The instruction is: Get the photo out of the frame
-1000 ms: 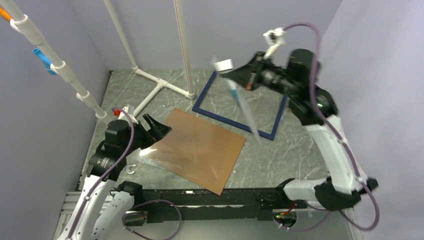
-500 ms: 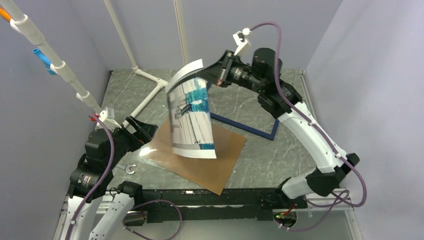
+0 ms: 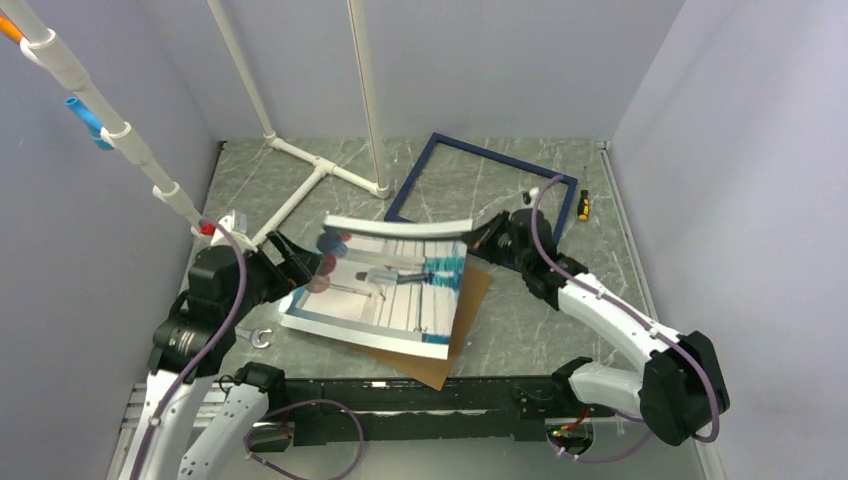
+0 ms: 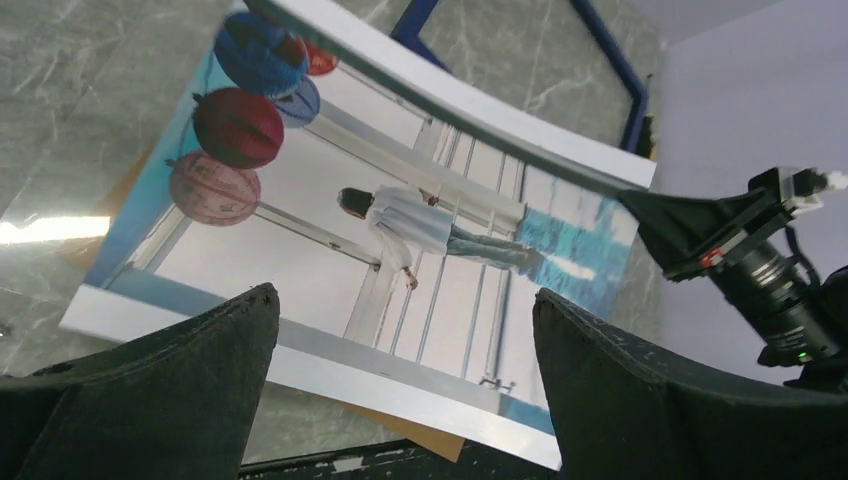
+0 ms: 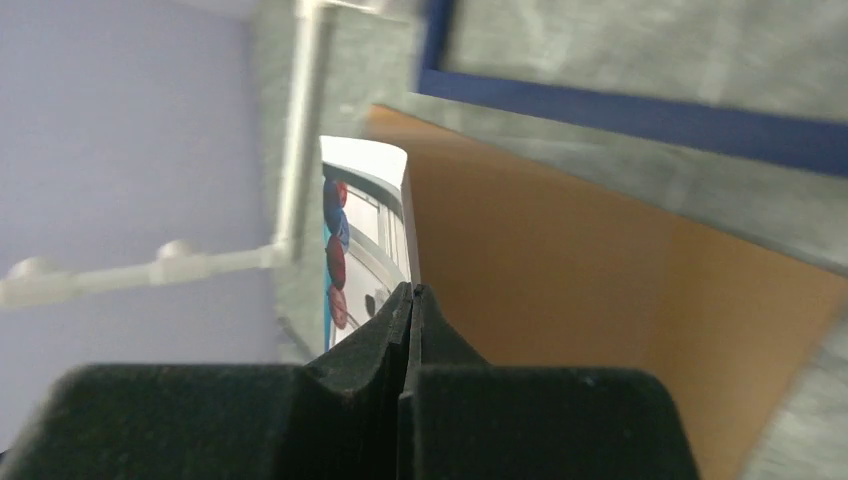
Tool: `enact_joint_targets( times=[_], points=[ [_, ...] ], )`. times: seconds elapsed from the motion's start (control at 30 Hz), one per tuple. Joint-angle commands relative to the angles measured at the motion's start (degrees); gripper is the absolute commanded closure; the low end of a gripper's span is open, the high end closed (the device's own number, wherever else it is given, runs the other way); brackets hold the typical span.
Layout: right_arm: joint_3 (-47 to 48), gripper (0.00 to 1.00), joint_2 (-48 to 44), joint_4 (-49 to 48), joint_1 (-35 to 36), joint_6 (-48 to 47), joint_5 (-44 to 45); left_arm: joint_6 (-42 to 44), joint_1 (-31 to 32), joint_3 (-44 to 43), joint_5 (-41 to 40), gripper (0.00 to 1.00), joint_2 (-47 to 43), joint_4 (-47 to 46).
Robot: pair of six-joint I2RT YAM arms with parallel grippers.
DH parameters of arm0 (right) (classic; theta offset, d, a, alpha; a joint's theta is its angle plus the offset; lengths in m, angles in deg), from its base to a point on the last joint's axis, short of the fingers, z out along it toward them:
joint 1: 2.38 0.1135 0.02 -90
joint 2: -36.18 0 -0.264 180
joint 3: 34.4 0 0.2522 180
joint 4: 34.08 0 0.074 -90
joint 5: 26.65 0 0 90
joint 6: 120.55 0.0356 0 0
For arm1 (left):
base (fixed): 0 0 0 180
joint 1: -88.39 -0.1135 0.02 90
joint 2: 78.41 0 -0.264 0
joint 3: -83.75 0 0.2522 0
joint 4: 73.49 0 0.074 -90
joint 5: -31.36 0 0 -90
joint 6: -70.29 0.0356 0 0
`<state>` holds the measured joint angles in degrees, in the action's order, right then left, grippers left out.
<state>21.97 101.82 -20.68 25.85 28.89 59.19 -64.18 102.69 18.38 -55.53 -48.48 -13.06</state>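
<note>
The photo [image 3: 385, 290] is held face up above the brown backing board [image 3: 472, 298], its far edge curled upward. My right gripper [image 3: 480, 238] is shut on the photo's far right corner; in the right wrist view its jaws [image 5: 412, 290] pinch the sheet's edge [image 5: 365, 200]. The dark blue frame [image 3: 505, 158] lies on the table behind, with nothing inside it. My left gripper [image 3: 290, 262] stands open at the photo's left edge. In the left wrist view its fingers [image 4: 402, 295] straddle the print's near border [image 4: 400, 230] without touching it.
A white pipe structure [image 3: 320, 175] stands at the back left. A yellow-handled screwdriver [image 3: 584, 206] lies right of the frame. A small wrench [image 3: 262, 338] rests near the left arm. The enclosure walls close in on three sides.
The right arm has swung the photo from up over the frame down toward the brown board. The left arm has shifted slightly and stays open.
</note>
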Motion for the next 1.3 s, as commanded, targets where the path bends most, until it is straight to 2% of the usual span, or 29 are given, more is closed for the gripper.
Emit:
enact_joint_targets(
  times=[0.0, 0.07, 0.17, 0.33, 0.53, 0.73, 0.87, 0.9, 1.0, 1.07, 1.1, 1.27],
  points=[
    [-9.14, 1.0, -3.21, -11.87, 0.27, 3.51, 11.64, 4.45, -0.51, 0.84, 2.39, 0.01, 7.28, -2.07],
    [-13.35, 1.0, -3.33, -14.61, 0.33, 3.62, 14.86, 5.28, -1.36, 0.69, 2.91, 0.01, 10.93, -3.48],
    [-17.86, 1.0, -1.77, -18.86, 0.07, 4.65, 15.24, 6.55, -4.3, 0.14, 5.38, 0.01, 17.74, -6.47],
    [-19.22, 1.0, 4.77, -25.44, -0.41, 2.77, 10.15, 9.57, -9.61, -2.23, 9.25, 0.01, 29.88, -11.0],
    [-20.69, 1.0, 7.16, -28.41, -0.94, 1.53, 7.0, 17.13, -15.98, -8.51, 8.93, 0.01, 47.45, -15.37],
    [-22.86, 1.0, 5.67, -27.79, -1.83, -1.22, 4.57, 24.02, -17.45, -14.18, 10.52, 0.01, 59.17, -18.28],
    [-23.94, 0.99, 5.5, -28.46, -4.37, -4.12, -0.35, 26.64, -17.54, -16.47, 9.99, 0.01, 65.17, -20.39],
    [-24.47, 0.91, 5.26, -28.99, -4.82, -4.84, -1.63, 27.04, -17.55, -16.42, 9.98, 0.0, 66.07, -21.25],
    [-24.82, 0.52, 4.09, -25.95, -5.38, -7.52, -2.71, 27.64, -17.6, -16.26, 9.41, 0.01, 68.59, -22.48],
    [-24.89, 0.34, 2.89, -23.28, -6.02, -9.8, -3.36, 27.47, -17.55, -15.82, 8.97, 0.01, 69.58, -23.36],
    [-24.94, 0.27, 1.94, -21.47, -6.38, -10.81, -3.47, 27.24, -17.56, -15.59, 9.09, 0.01, 69.98, -23.81],
    [-24.08, 0.1, -4.0, -9.99, -7.83, -16.79, -0.23, 26.5, -17.5, -14.67, 10.95, 0.01, 72.38, -26.03]
  ],
)
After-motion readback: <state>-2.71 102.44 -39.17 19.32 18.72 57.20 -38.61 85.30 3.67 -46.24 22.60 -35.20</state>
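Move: Pinched in the right hand, the photo hangs by its far right corner; the brown backboard it is taken to is centred about 12 cm left, 6 cm back and 18 cm below that hand. The blue frame's middle is roughly 16 cm ahead and 8 cm to the right, also on the table. From the empty left hand, the photo's middle is some 6 cm ahead, 14 cm right and 18 cm lower; the white pipe's middle is about 22 cm ahead and 12 cm left. Lowering the photo's far right corner towards the backboard, the right hand drops quickly, about 13 cm in all, easing some 6 cm right and a little back, then opens its fingers and lets go. Meanwhile the open left hand sweeps some 20 cm forward and as far down, slightly left, tipping its fingers steeply downward as it comes in beside the photo's far left corner. ##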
